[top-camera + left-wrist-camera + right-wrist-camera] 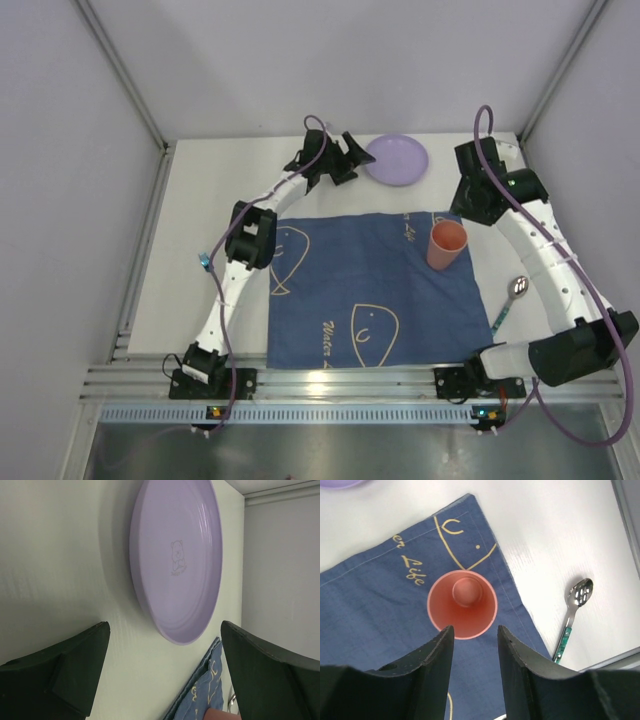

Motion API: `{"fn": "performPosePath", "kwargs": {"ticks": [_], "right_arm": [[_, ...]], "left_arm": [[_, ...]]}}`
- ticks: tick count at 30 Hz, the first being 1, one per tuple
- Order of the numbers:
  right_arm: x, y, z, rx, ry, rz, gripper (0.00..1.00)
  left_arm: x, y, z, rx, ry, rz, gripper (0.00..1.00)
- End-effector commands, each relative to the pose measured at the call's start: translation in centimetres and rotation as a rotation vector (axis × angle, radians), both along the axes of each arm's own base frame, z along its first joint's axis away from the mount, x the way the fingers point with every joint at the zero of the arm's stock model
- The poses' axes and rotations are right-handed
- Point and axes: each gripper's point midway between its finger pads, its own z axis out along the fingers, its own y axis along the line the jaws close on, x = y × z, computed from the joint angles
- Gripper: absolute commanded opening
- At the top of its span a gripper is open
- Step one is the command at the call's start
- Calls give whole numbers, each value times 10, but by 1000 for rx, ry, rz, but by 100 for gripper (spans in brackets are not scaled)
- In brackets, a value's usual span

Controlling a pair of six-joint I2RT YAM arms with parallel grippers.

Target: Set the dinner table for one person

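Observation:
A lilac plate [397,158] with a small bear print lies on the white dinner table [200,220] at the back. My left gripper [348,158] hovers just left of it, open wide. In the left wrist view the plate [175,555] lies ahead of the left gripper [163,627], its near rim level with the fingertips. An orange cup [446,245] stands upright on the right part of a dark blue cloth [350,290]. My right gripper [475,628] hangs above the cup [462,605], jaws partly apart with nothing between them.
A spoon [510,298] with a green handle lies on the table right of the cloth, seen also in the right wrist view as the spoon [572,610]. Grey walls close in the table at the back and sides. A metal rail runs along the near edge.

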Motion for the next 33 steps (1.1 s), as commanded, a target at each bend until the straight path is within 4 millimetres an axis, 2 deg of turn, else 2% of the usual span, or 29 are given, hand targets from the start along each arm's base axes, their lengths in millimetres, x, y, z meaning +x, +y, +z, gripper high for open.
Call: {"fn": "performPosePath", "kwargs": {"ticks": [1,6,9,10,11,13,14,16,18,19,21,23,25,28,31,33], "right_arm": [[-9,-18,-8,-41,39,-45,40],[-3,-20,-11,-51,56,-50,40],[1,-21,-12,-60,67,-48,40],[1,-23,-14,-64,76,-51,40],[2,-24,-12,-66,75,-50,40],[2,-27,-11,-71,73,-56,40],[2,-29,-10,-73,73,-57,40],[1,-33,-10,-76,76,-63,39],[-1,-35,-11,-82,82,-61,39],[-2,-36,-13,-84,88,-63,39],[-4,-36,-15,-81,93,-55,38],[-6,-35,-18,-79,104,-48,38],[-9,-35,-20,-79,109,-47,37],[-10,-35,-21,-73,107,-46,36],[-11,-34,-18,-64,89,-42,36],[-10,-35,-13,-69,67,-39,36]], "left_arm": [[7,-9,-1,-19,-38,1,98],[-2,-30,-17,14,-63,-33,98],[-3,-38,-28,25,-57,-19,86],[-1,-36,-30,25,-55,-8,72],[1,-35,-31,29,-56,5,66],[5,-32,-34,33,-58,18,61],[5,-32,-34,32,-63,18,52],[7,-29,-35,32,-63,20,49],[8,-27,-37,34,-61,23,34],[10,-24,-37,32,-58,27,31],[12,-20,-39,29,-50,32,16],[13,-15,-38,23,-44,33,6],[17,-12,-29,1,-70,27,0],[17,-3,-18,-4,-81,21,0],[16,4,6,-14,-121,3,0],[16,8,34,-29,-162,-5,0]]}}
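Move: The plate's middle lies some 11 cm to the right of the open left hand and 7 cm farther out, about 5 cm lower; its rim is only a few centimetres away. Back from this hand lie the placemat, its middle some 38 cm nearer the base and 3 cm right, and the cup, 28 cm back and 20 cm right. From the right hand the plate is about 38 cm ahead, 12 cm left and 22 cm below. The left fingers close on the plate's near-left rim and pinch it: the open hand first slides about 4 cm right onto the rim, sinks some 3 cm as the fingers shut, then draws back left about as far with the rim held, the wrist hardly turning. The empty right hand eases about 3 cm right and 3 cm down, fingers tipping slightly steeper. ##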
